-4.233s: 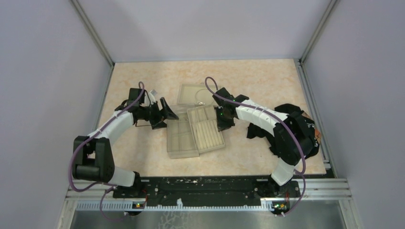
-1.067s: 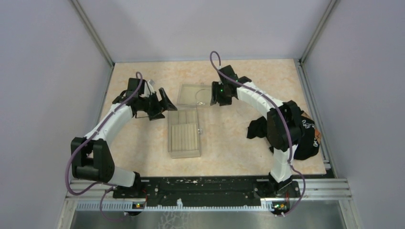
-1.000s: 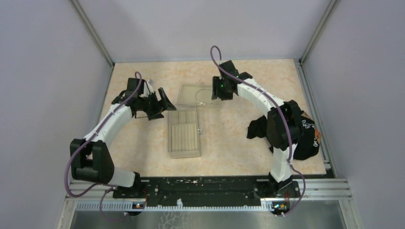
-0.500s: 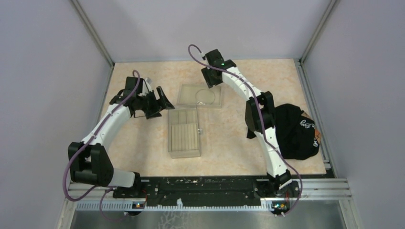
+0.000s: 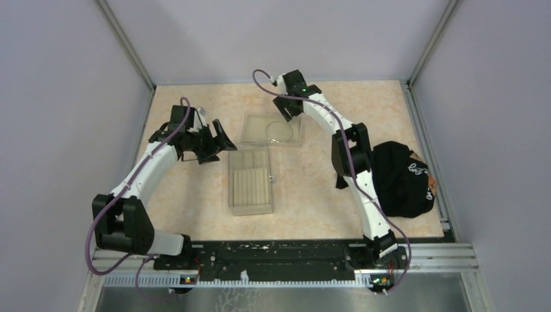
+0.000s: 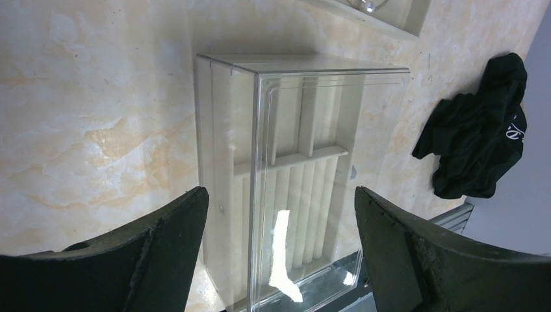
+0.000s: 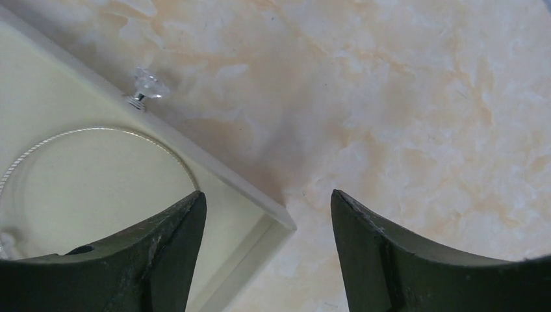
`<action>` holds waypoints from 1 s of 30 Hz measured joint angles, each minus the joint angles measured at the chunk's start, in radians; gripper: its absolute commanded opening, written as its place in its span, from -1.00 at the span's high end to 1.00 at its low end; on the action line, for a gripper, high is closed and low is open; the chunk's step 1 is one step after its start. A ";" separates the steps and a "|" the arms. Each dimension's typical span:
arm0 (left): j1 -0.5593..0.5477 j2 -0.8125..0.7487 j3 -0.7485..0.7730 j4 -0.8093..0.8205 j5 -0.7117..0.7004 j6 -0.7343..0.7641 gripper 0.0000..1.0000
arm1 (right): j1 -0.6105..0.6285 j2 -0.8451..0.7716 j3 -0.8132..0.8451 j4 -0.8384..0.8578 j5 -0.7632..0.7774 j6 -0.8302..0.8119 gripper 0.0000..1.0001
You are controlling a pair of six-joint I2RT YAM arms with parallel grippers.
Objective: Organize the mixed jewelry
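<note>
A thin silver hoop (image 5: pixel 279 132) (image 7: pixel 97 130) lies in a shallow beige tray (image 5: pixel 255 125) (image 7: pixel 279 221) at the table's middle back. A clear knob is fixed to the outside of that tray's rim, and a small silver bit (image 6: pixel 367 6) shows inside it. My right gripper (image 5: pixel 284 112) (image 7: pixel 266 195) hangs open over the tray's far corner, holding nothing. Left of the trays, my left gripper (image 5: pixel 219 148) (image 6: pixel 279 192) is wide open and empty, facing the compartment box (image 5: pixel 250 182) (image 6: pixel 292 162), whose drawer is slid in.
A black cloth (image 5: pixel 399 179) (image 6: pixel 481 130) is bunched at the right side of the table beside the right arm. Metal frame posts and grey walls stand on three sides. The arm bases sit on a black rail (image 5: pixel 273 255) at the near edge.
My right arm swung from the tray's right side round to its far edge and its jaws widened. The box's drawer, out of its clear case four seconds ago, is slid in. My left arm hardly moved.
</note>
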 measured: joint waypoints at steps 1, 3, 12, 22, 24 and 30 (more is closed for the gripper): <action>0.000 0.000 -0.001 0.000 0.000 -0.002 -0.78 | -0.008 0.010 0.000 0.001 -0.010 -0.004 -0.36; 0.000 0.000 -0.003 -0.002 0.000 -0.002 -0.78 | -0.023 0.034 0.002 0.002 -0.033 -0.011 -0.33; 0.000 0.001 -0.005 -0.008 0.000 -0.005 -0.78 | -0.057 0.065 0.019 -0.001 -0.119 -0.014 0.46; 0.000 0.025 -0.005 -0.002 0.013 -0.007 -0.78 | -0.055 -0.010 -0.103 -0.002 -0.105 0.047 1.00; 0.000 0.032 -0.005 0.005 0.022 -0.007 -0.78 | -0.056 -0.057 -0.175 -0.011 -0.087 0.070 1.00; 0.000 0.072 -0.005 0.031 0.051 -0.006 -0.77 | -0.056 -0.275 -0.514 -0.043 -0.010 0.222 1.00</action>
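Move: The shallow tray with the necklace lies just below my open right hand. Its middle is about 5 cm back, 6 cm left and 5 cm down, with its far right corner nearly between my fingers. The clear knob on its far wall is some 6 cm left and 2 cm ahead. The necklace lies about 6 cm back and 4 cm left, the clear box 24 cm back and 13 cm left. From my left hand the tray is roughly 18 cm ahead and 12 cm right. I lower my right hand about 3.5 cm so the fingers straddle the tray's far wall by its right corner, then shut them and pinch the wall. Keeping low and holding on, I drag that corner some 11 cm back and 6 cm to the right, faster and faster, as the hand turns about 15 degrees clockwise and the fingers tip steeper down. ##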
